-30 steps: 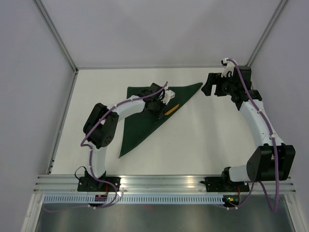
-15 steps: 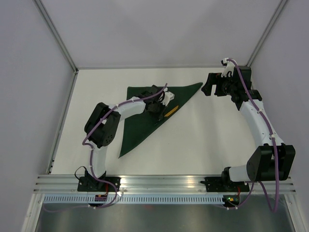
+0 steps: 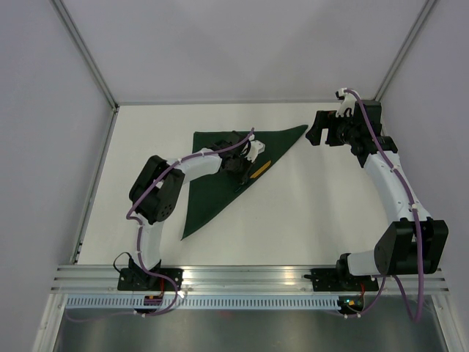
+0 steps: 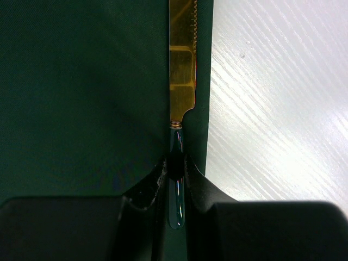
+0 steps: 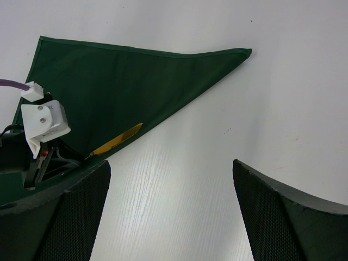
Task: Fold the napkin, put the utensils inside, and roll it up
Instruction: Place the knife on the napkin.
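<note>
The dark green napkin (image 3: 216, 180) lies folded into a triangle at the table's middle; it also shows in the left wrist view (image 4: 81, 92) and the right wrist view (image 5: 125, 81). A gold-bladed knife (image 4: 182, 70) with a dark shiny handle lies along the napkin's folded right edge, also seen from above (image 3: 258, 168) and in the right wrist view (image 5: 117, 139). My left gripper (image 4: 175, 168) is shut on the knife's handle, low over the napkin (image 3: 238, 167). My right gripper (image 5: 171, 212) is open and empty, held above bare table at the far right (image 3: 320, 132).
White walls and metal posts bound the table at the back and sides. An aluminium rail (image 3: 242, 275) runs along the near edge by the arm bases.
My left gripper has shifted slightly toward the napkin's right edge with the knife. The right arm has not moved.
</note>
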`<action>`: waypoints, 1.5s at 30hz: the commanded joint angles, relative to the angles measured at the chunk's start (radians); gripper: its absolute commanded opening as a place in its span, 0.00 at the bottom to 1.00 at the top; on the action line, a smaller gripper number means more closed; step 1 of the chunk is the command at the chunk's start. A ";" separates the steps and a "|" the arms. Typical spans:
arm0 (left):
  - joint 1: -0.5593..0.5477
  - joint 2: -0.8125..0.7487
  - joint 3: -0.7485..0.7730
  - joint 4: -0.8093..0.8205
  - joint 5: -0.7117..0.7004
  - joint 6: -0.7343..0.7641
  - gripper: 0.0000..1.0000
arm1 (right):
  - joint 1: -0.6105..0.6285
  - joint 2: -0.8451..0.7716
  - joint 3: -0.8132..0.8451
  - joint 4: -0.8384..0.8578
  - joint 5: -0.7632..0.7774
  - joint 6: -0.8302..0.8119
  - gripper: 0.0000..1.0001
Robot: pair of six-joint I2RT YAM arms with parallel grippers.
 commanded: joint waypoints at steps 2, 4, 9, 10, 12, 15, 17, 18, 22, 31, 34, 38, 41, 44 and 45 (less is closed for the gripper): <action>-0.007 0.006 -0.005 0.027 0.023 -0.028 0.03 | -0.001 0.006 0.024 -0.002 0.011 0.011 0.98; -0.007 0.006 -0.005 0.027 0.023 -0.028 0.04 | -0.002 0.008 0.024 -0.001 0.011 0.010 0.98; -0.007 0.000 -0.003 0.026 0.022 -0.027 0.14 | -0.001 0.011 0.024 -0.001 0.011 0.011 0.98; -0.007 0.000 -0.003 0.026 0.022 -0.027 0.16 | -0.001 0.011 0.024 -0.001 0.011 0.011 0.98; -0.007 -0.008 -0.003 0.026 0.020 -0.027 0.19 | -0.002 0.011 0.024 -0.001 0.011 0.010 0.98; -0.007 -0.017 -0.002 0.026 0.017 -0.027 0.24 | -0.002 0.011 0.024 -0.002 0.009 0.011 0.98; -0.007 -0.028 0.000 0.026 0.014 -0.025 0.28 | -0.001 0.011 0.025 -0.004 0.011 0.011 0.98; -0.007 -0.029 0.003 0.026 0.012 -0.024 0.30 | -0.002 0.011 0.024 -0.002 0.011 0.010 0.98; -0.007 -0.041 0.015 0.020 0.011 -0.022 0.35 | -0.002 0.011 0.027 -0.004 0.009 0.010 0.98; -0.007 -0.068 0.055 -0.008 0.012 -0.011 0.48 | 0.001 0.019 0.027 -0.002 0.003 0.011 0.98; -0.007 -0.074 0.070 -0.019 0.017 -0.011 0.50 | 0.004 0.023 0.027 -0.002 0.003 0.011 0.98; -0.007 -0.104 0.075 -0.023 0.025 -0.015 0.52 | 0.007 0.017 0.024 -0.004 -0.006 0.007 0.98; -0.004 -0.143 0.079 -0.022 0.013 -0.033 0.53 | 0.012 0.010 0.024 0.001 -0.021 0.007 0.98; 0.017 -0.187 0.093 -0.023 -0.024 -0.089 0.56 | 0.028 0.009 0.033 0.002 -0.037 0.005 0.98; 0.027 -0.227 0.099 -0.032 -0.055 -0.105 0.56 | 0.039 0.009 0.034 0.007 -0.035 -0.002 0.98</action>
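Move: The knife lies on the napkin with its handle still shut between my left fingers; its middle is about 3 cm ahead and 3 cm right of that hand, at its height. Of the folded napkin, the middle lies some 9 cm ahead and 6 cm left, the far-right corner about 26 cm ahead and 26 cm right, the near corner roughly 21 cm back and 23 cm left. From my right hand the knife is about 28 cm left, 3 cm back and 22 cm lower. I hold my left hand still over the napkin and open the fingers to roughly half, letting go of the knife's handle. Once it is free I lift the hand away from the knife, slowly at first and then faster, almost straight up by about 6 cm, fingers still spreading and the wrist tilting only some 5 degrees. ##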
